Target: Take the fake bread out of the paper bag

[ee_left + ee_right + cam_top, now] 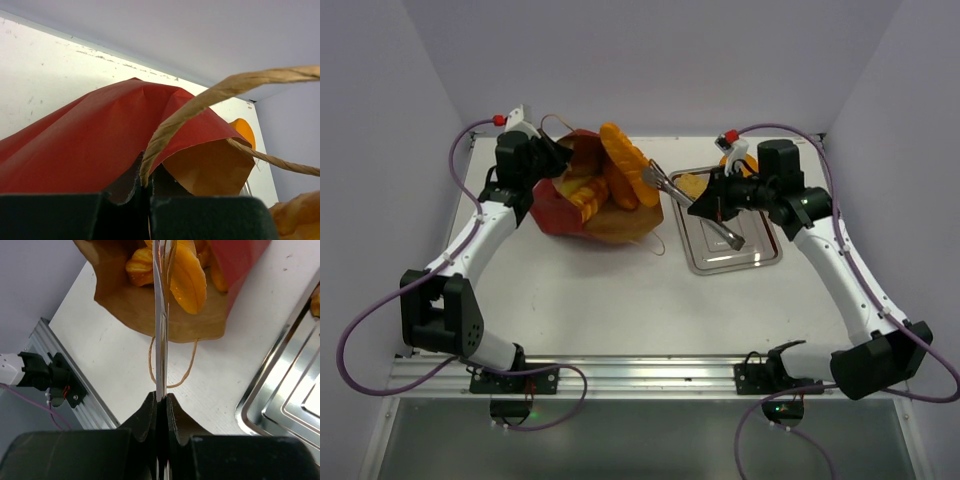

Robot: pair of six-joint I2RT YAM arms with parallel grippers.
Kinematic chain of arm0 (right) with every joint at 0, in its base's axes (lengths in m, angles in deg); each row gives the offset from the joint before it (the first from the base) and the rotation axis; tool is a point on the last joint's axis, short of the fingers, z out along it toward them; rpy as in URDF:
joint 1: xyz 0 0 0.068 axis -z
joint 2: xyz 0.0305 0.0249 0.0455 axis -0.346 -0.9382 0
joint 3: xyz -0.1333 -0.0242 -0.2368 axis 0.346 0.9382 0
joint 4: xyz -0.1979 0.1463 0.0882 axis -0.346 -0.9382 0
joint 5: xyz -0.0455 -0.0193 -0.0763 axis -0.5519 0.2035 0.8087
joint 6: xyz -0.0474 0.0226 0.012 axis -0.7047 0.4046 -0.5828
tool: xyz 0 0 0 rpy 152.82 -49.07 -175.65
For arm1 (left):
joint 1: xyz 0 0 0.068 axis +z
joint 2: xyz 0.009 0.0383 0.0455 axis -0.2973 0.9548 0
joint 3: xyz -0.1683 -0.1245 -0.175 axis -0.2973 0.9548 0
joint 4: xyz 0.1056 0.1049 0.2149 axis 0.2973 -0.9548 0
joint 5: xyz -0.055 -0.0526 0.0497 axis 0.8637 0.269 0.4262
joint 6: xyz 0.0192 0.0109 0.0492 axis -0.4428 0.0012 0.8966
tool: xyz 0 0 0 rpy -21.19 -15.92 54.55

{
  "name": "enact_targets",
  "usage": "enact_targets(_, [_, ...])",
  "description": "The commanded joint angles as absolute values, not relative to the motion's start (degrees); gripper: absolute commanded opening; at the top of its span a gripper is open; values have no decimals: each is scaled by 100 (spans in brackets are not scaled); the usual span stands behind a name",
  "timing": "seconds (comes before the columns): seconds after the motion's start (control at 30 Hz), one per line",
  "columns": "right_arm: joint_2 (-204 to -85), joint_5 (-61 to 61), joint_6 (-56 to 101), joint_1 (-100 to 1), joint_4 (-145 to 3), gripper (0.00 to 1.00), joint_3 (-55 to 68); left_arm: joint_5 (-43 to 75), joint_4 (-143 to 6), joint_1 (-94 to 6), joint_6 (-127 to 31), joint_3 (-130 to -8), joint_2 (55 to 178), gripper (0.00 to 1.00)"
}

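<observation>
The red paper bag [560, 205] lies on its side at the back left, its brown mouth [150, 310] facing the tray. Orange fake bread [623, 160] pokes out of the mouth, with more pieces [585, 195] inside. My left gripper [545, 152] is behind the bag, shut on its twisted paper handle [165, 130]; the jaws [145, 185] pinch the handle's end. My right gripper [705, 207] is shut on metal tongs [160, 330]. The tongs' tips are at the long outer loaf at the bag's mouth; whether they pinch a piece is unclear.
A shiny steel tray [745, 258] lies right of the bag, with a golden piece [692, 183] at its back left corner. Another orange piece [732, 160] shows behind the right arm. The bag's other handle loop [172, 382] lies on the white table. Purple walls enclose the table.
</observation>
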State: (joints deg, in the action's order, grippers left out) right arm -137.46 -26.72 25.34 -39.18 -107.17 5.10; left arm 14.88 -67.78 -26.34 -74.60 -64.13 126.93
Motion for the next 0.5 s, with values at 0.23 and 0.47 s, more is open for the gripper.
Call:
enact_targets(0.23, [-13215,-3350,2661,-2684,-10542,0,378,1493,-6940,-2398,-7086,-6583,12528,0])
enact_targets(0.47, [-13250,-2921,1924,-2069,-11200,0,738,1545,-7046,-2363,-6841,-6627,12194,0])
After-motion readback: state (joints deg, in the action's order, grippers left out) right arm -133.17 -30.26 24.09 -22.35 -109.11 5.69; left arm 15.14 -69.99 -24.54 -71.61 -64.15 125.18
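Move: The right hand, its tongs already clamping a long bread roughly 14 cm to its left and 8 cm ahead, is bound for the tray, whose middle lies about 11 cm ahead, 8 cm right and 25 cm below. Of the breads already out, the pale cut one sits some 19 cm ahead with no sideways offset, the round orange one about 24 cm ahead and 13 cm right. The paper bag is some 21 cm left and 12 cm ahead. From the left hand, the tray is about 38 cm right and 5 cm back. Still pinching the tongs with the long bread in their head, the right hand sweeps about 9 cm to its right and a little forward, away from the bag's mouth towards the tray, swinging some 15 degrees clockwise. The left hand keeps its shut grip on the bag's rim by the handle and eases barely 2 cm left. ##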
